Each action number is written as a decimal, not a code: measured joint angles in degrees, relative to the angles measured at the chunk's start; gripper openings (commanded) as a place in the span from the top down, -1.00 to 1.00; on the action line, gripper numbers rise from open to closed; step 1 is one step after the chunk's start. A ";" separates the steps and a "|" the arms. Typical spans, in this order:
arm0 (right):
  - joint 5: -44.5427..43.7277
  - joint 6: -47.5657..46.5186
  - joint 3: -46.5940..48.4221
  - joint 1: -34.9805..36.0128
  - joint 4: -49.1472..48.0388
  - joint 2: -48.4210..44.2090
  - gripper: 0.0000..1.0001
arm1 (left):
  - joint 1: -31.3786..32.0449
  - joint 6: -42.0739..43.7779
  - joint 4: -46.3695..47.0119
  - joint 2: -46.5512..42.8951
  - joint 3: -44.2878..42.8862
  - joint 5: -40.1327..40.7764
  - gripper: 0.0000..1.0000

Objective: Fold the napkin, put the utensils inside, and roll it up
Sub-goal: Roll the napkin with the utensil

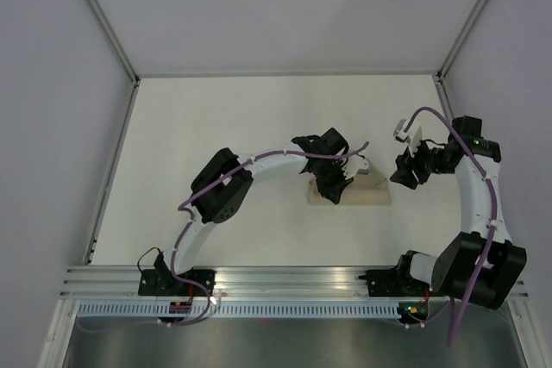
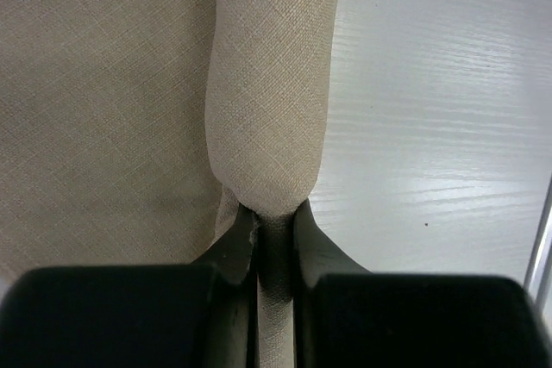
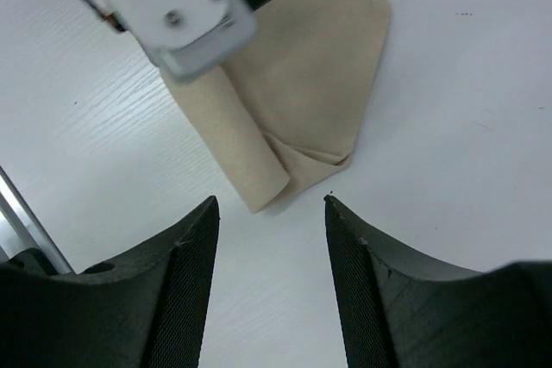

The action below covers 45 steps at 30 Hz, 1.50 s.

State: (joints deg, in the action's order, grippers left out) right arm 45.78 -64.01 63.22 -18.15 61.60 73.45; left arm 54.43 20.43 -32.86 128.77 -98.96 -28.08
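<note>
The beige napkin (image 1: 366, 193) lies folded on the white table, one long edge rolled into a tube (image 2: 272, 84) over its flat part (image 2: 103, 101). My left gripper (image 1: 332, 185) (image 2: 274, 213) is shut on that rolled edge, some way in from its left end, with cloth pinched between its black fingers. The right wrist view shows the roll (image 3: 237, 148) lying on the folded napkin (image 3: 319, 75), with the left wrist's white housing (image 3: 185, 6) above it. My right gripper (image 1: 404, 176) (image 3: 272, 204) stands open just off the napkin's right end, holding nothing. No utensils show in any view.
An aluminium rail (image 1: 285, 277) runs along the near edge with both arm bases on it. Grey walls with metal frame posts (image 1: 116, 45) enclose the white table on three sides.
</note>
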 measured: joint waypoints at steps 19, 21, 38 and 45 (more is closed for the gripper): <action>-20.70 5.55 -28.89 37.92 -25.07 -17.20 -0.19 | -5.33 -6.01 -14.21 10.05 -12.98 -18.36 0.95; -23.39 6.75 -30.34 40.83 -28.30 -16.96 -0.18 | -5.33 -6.34 -15.78 10.82 -14.12 -18.91 0.95; -35.76 11.47 -36.39 52.46 -45.99 -8.09 0.03 | -5.33 -8.11 -20.98 13.42 -17.94 -20.50 0.57; -36.89 12.26 -36.83 52.50 -48.15 -6.80 0.42 | -5.44 -11.17 -21.05 13.99 -18.45 -20.44 0.28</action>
State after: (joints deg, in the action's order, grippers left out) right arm 8.88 -51.75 26.39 34.35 13.45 66.65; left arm 48.99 9.26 -53.91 142.76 -117.40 -48.51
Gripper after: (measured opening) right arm 0.361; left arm 0.327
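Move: The left fingers already grip the rolled part of the napkin near its left end; the roll's middle lies about 4 cm to their right and 1 cm farther out, with the flat part's middle roughly 8 cm right and 6 cm farther out. For the empty right hand, the roll's middle is some 13 cm left, 4 cm back and 15 cm below; the flat part is about 10 cm left, 3 cm ahead and 15 cm below, and the left fingertips 17 cm left, 4 cm back and 14 cm below. Leftward and down, the right hand swings back a little on the way, about 13 cm across and 14 cm down, setting its half-open fingers astride the roll just right of the left fingers and closing on it. Meanwhile the left hand, gripping low at the table, twists about 30 degrees, top going forward, easing 2 cm back, then starts to open. ##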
